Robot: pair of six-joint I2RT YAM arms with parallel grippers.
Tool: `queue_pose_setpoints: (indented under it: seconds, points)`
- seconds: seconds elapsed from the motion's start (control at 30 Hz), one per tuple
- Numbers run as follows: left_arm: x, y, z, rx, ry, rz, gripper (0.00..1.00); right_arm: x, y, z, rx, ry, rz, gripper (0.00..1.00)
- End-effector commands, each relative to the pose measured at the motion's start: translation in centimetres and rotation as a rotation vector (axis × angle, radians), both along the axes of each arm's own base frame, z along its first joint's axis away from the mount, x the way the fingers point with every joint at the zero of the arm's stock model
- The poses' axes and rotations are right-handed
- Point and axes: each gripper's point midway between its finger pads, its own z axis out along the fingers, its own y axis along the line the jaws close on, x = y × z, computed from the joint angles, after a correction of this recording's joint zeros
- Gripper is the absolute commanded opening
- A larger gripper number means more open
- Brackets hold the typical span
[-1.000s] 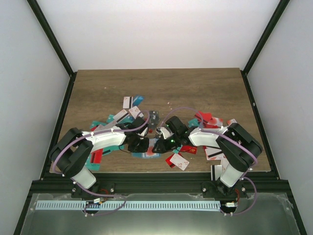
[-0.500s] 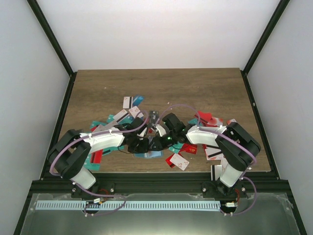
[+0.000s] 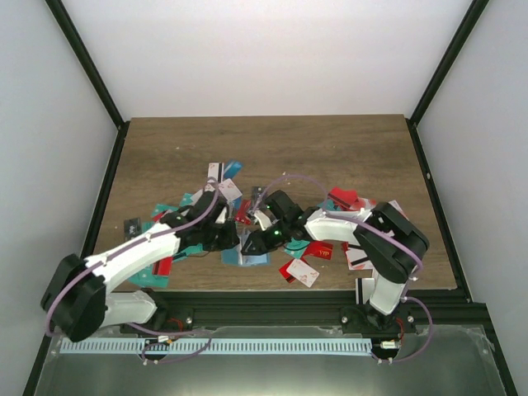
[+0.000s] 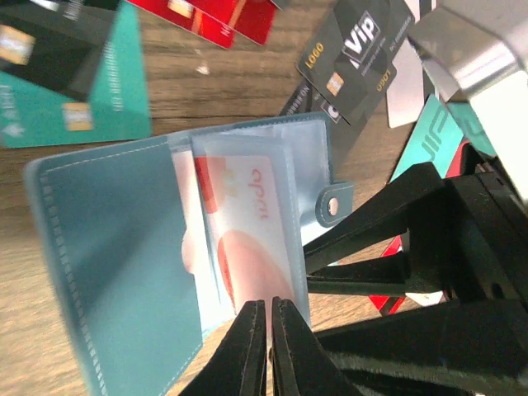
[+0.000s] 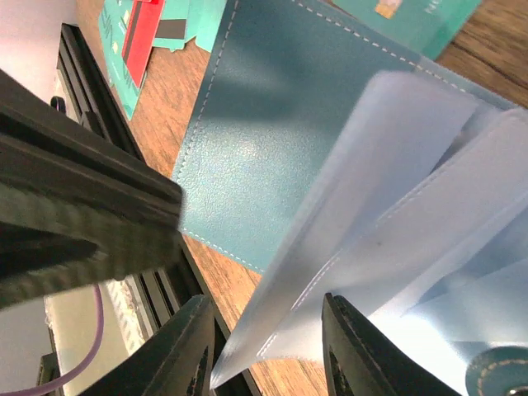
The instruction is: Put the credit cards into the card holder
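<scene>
The teal-blue card holder [image 4: 115, 272] lies open on the table, its clear sleeves [image 4: 289, 190] fanned up; it also shows in the top view [image 3: 247, 256]. A white-and-red credit card [image 4: 247, 239] sits in a sleeve. My left gripper [image 4: 269, 312] is shut and empty, just above that card's near edge. My right gripper [image 5: 268, 346] is open, its jaws on either side of a raised clear sleeve [image 5: 388, 231] above the holder's cover [image 5: 272, 124]. Its black fingers [image 4: 388, 219] are over the holder. Both grippers meet at the holder in the top view: left [image 3: 224, 238], right [image 3: 260, 241].
Loose credit cards lie all around: a black VIP card [image 4: 355, 58], a teal card [image 4: 82, 107], red cards [image 4: 223, 16], a white-and-red one [image 3: 299, 272] by the front edge, and more at the right [image 3: 342, 198]. The table's front rail [image 3: 247, 301] is close.
Both grippers have shifted left with the holder. The left arm has swung out to the left and stretched low; the right gripper has followed leftward.
</scene>
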Motion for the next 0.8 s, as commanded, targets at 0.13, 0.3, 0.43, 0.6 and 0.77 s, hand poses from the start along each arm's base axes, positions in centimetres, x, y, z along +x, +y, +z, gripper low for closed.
queue_pose_setpoints:
  seconds: [0.13,0.3,0.43,0.6,0.77]
  points:
    - [-1.4,4.8,0.6,0.014,0.005,0.135,0.06,-0.3,2.5,0.9,0.021,-0.013,0.057,0.4]
    - [-2.4,5.8,0.6,0.002,0.002,0.156,0.06,-0.5,3.3,0.9,0.028,-0.003,0.072,0.5]
    - [-2.8,6.2,0.9,-0.009,-0.004,0.17,0.06,-0.7,3.9,0.9,0.036,0.006,0.086,0.66]
    - [-3.0,6.5,1.1,-0.017,-0.01,0.183,0.06,-1.0,4.9,1.6,0.052,0.002,0.107,0.75]
    - [-3.1,6.7,1.4,-0.022,-0.014,0.19,0.06,-1.0,5.8,2.2,0.055,-0.006,0.123,0.84]
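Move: The open card holder's middle lies almost under the right hand, about 1 cm ahead, 1 cm left and 4 cm below, its raised sleeve at the fingers. White card: some 19 cm right of that hand and 8 cm back. From the left hand, the holder is about 1 cm ahead, 3 cm right and 6 cm down; a black card lies roughly 10 cm ahead and 4 cm left. Right hand moves 4 cm left against the raised sleeve, fingers spreading; shut left hand clears 6 cm leftward. ##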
